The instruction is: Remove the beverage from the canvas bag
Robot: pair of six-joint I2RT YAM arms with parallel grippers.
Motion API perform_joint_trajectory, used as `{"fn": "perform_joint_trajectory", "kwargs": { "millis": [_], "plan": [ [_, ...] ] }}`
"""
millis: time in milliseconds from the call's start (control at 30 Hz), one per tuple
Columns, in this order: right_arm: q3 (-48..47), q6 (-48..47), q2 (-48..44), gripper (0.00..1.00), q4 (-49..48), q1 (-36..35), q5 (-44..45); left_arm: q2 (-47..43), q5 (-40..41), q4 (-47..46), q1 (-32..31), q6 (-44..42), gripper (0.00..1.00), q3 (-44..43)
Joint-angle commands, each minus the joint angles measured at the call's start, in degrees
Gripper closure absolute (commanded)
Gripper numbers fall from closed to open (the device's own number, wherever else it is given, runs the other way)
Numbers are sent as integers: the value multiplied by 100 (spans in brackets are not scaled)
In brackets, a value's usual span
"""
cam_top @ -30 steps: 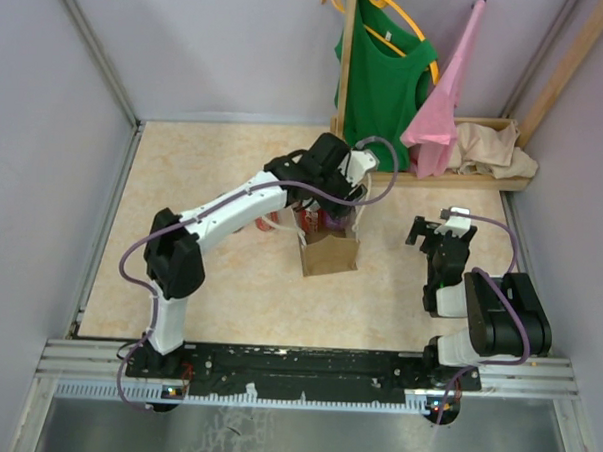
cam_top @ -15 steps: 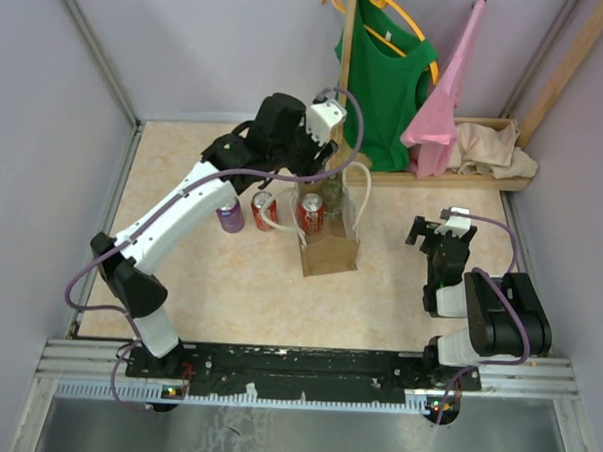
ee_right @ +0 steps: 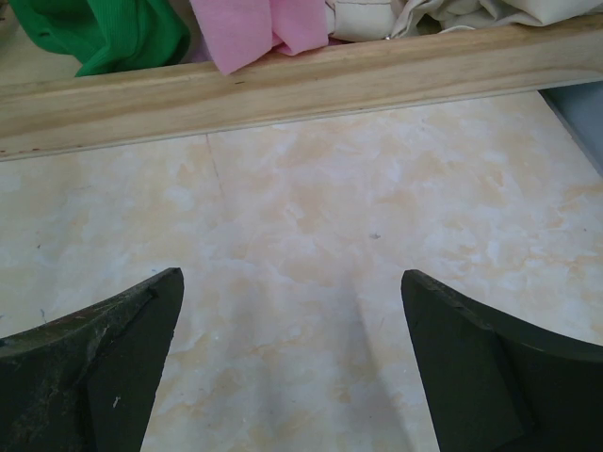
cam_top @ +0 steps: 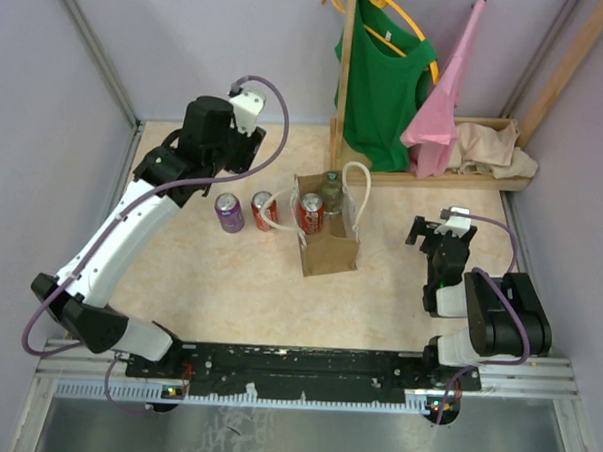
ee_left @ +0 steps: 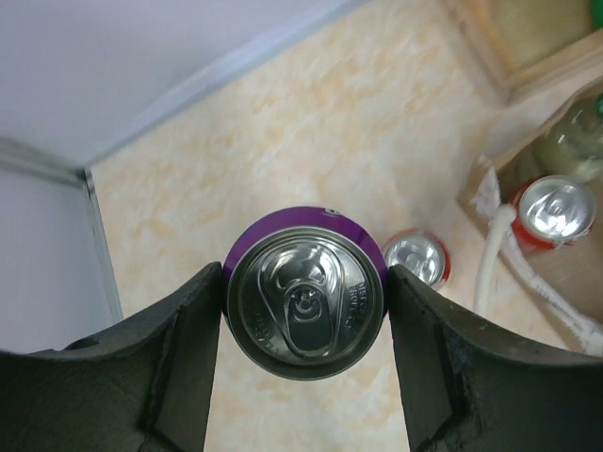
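Observation:
My left gripper point(ee_left: 305, 282) is shut on a purple can point(ee_left: 306, 315), seen end-on with its silver lid between the black fingers. In the top view the left gripper point(cam_top: 225, 153) hangs high at the back left and the held can is hidden under it. The tan canvas bag point(cam_top: 330, 255) stands mid-table with its white rope handles point(cam_top: 358, 183) up. Inside it are a red can point(cam_top: 310, 212) and a green bottle point(cam_top: 330, 190). My right gripper point(cam_top: 446, 237) is open over bare table, right of the bag.
Left of the bag, a second purple can point(cam_top: 229, 213) and a red can point(cam_top: 264, 210) stand on the table. A wooden rack point(ee_right: 283, 80) at the back right holds a green shirt point(cam_top: 383, 79), a pink cloth point(cam_top: 442, 102) and a beige cloth heap point(cam_top: 495, 149). Walls close off both sides.
My left gripper has risen out of the bag with the purple can and swung left toward the back left corner. The right arm has not moved.

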State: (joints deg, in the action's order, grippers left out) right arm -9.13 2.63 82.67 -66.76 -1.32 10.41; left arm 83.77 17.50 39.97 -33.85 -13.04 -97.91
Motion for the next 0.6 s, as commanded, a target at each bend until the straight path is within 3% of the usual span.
{"fn": "perform_joint_trajectory", "kwargs": {
  "millis": [0, 167, 300, 567],
  "plan": [
    [-125, 4, -6, 1, -285, 14, 11, -395, 235, -62, 52, 471, 100, 775],
    [-125, 8, -6, 1, -289, 11, 13, -840, 43, 6, 51, 955, 100, 1558],
    [-125, 6, -6, 1, -283, 9, 13, -1289, -620, -458, 45, 1361, 100, 2320],
    [-125, 3, -6, 1, -285, 12, 9, -1111, -1483, -919, 36, 1776, 100, 3144]
  ]
}}
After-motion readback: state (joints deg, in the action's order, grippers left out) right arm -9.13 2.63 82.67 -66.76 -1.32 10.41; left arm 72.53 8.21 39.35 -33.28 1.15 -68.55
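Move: The left gripper already holds the second purple can high up. The bare table spot it is bound for lies about 8 cm back, 2 cm left and roughly 35 cm below. The standing purple can is about 9 cm left and 1 cm ahead, the standing red can 2 cm ahead and 1 cm right, both tops well below. The canvas bag sits some 21 cm right and 2 cm back. From the idle right hand, the spot is about 50 cm left and 5 cm back. Bring the left gripper down about 15 cm while drawing it back some 8 cm, lowering the held purple can towards the bare table on the near side of the two standing cans, left of the bag. Tip the fingers about 20 degrees further down as you go, keep the grip shut on the can, and ease off the descent towards the end. ##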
